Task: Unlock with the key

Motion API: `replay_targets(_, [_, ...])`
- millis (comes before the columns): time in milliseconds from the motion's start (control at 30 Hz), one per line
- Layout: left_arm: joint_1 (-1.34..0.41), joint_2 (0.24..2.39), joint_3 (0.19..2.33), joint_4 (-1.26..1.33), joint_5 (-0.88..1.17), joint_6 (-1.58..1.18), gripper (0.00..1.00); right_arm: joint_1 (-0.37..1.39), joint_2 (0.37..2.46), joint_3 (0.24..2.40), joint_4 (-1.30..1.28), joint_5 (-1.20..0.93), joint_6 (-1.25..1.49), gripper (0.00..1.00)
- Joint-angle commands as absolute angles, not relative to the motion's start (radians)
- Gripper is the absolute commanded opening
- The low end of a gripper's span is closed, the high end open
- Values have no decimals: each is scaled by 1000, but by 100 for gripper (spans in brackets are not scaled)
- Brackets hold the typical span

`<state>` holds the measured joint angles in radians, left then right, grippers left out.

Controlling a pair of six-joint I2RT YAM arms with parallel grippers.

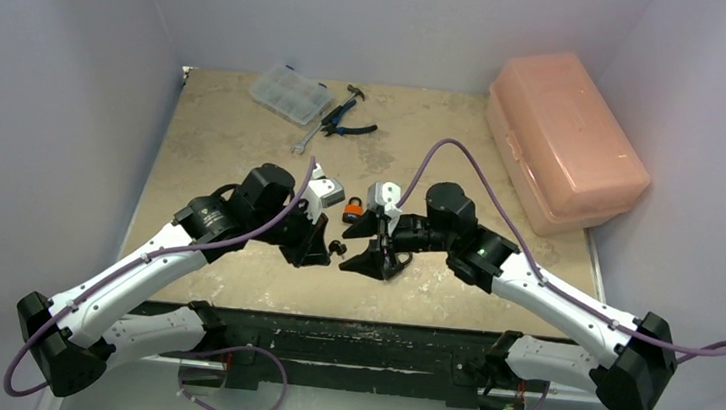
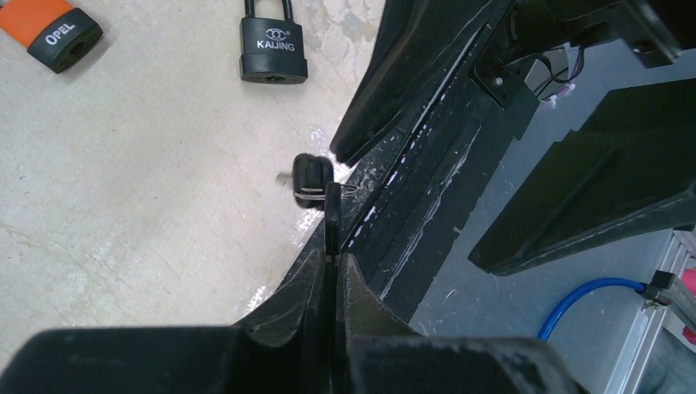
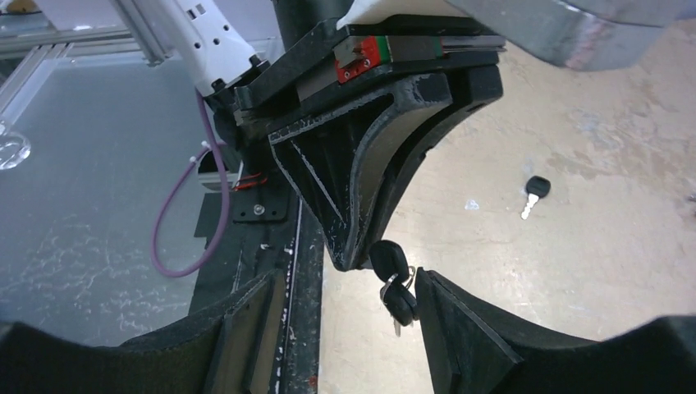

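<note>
My left gripper [image 2: 332, 258] is shut on a black-headed key [image 2: 331, 215], seen edge-on between its fingertips. A second key [image 2: 312, 176] hangs from it on a wire ring. In the right wrist view the held key [image 3: 386, 258] shows under the left finger, and the hanging key [image 3: 402, 304] is just in front of my right gripper's [image 3: 343, 283] fingertips. That gripper is open and faces the pair. A black KAIJING padlock [image 2: 273, 51] and an orange OPEL padlock [image 2: 59, 31] lie on the table beyond. From above, both grippers [image 1: 320, 249] [image 1: 379, 254] meet at the keys [image 1: 338, 248].
A loose key [image 3: 533, 193] lies on the table to the left. At the back are a clear organiser box [image 1: 291, 93], pliers [image 1: 344, 121], a wrench [image 1: 307, 139] and a small hammer [image 1: 355, 92]. A big pink box [image 1: 566, 139] fills the right side.
</note>
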<state>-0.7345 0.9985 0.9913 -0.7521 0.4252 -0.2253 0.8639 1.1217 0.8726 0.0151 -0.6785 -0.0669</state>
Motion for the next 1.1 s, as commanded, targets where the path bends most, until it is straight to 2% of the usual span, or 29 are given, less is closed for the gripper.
replay_targets(0, [-739,993,1031,-761,460,-237,0,870,1147,892,109,-747,-121,67])
replay_targets(367, [-740,967,1029,-752,470,-235,0,891,1230,921,135,-760,-119,62])
replay_targets(533, [-740,957,1026,-743,472,-230,0,895,1251,931,144,-768,-102,50])
replay_targets(700, [-741,951,1021,-741,474,-231,0,900,1257,934,152,-770,-95,43])
replay_targets(967, [-739,942,1020,-749,465,-226,0,900,1247,948,93,-771,-121,13])
replay_targets(1067, [-740,938,1024,-750,461,-223,0,900,1244,957,42,-770,-141,9])
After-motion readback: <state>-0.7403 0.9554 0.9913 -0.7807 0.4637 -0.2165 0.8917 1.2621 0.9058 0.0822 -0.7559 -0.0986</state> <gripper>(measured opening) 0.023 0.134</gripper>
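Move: My left hand holds one key by its black head, some 2 cm to the right of its hand point, about 1 cm ahead and 1 cm below. From my open right hand that held key lies roughly 3 cm left, 1 cm ahead and 3 cm lower, and a second key dangles from the ring about 2 cm beneath it. On the table, some 14 cm below my right hand, the black padlock sits 7 cm ahead and 9 cm right, the orange padlock 17 cm ahead and 1 cm left. My right hand slides about 2.5 cm left and 2 cm down, until its fingers straddle the held key's head right beside my left fingertips. There it stops and shuts from about two-thirds open to nearly closed, pinching that head. My left hand stays shut on the key and eases back about 1.5 cm, rising slightly. ##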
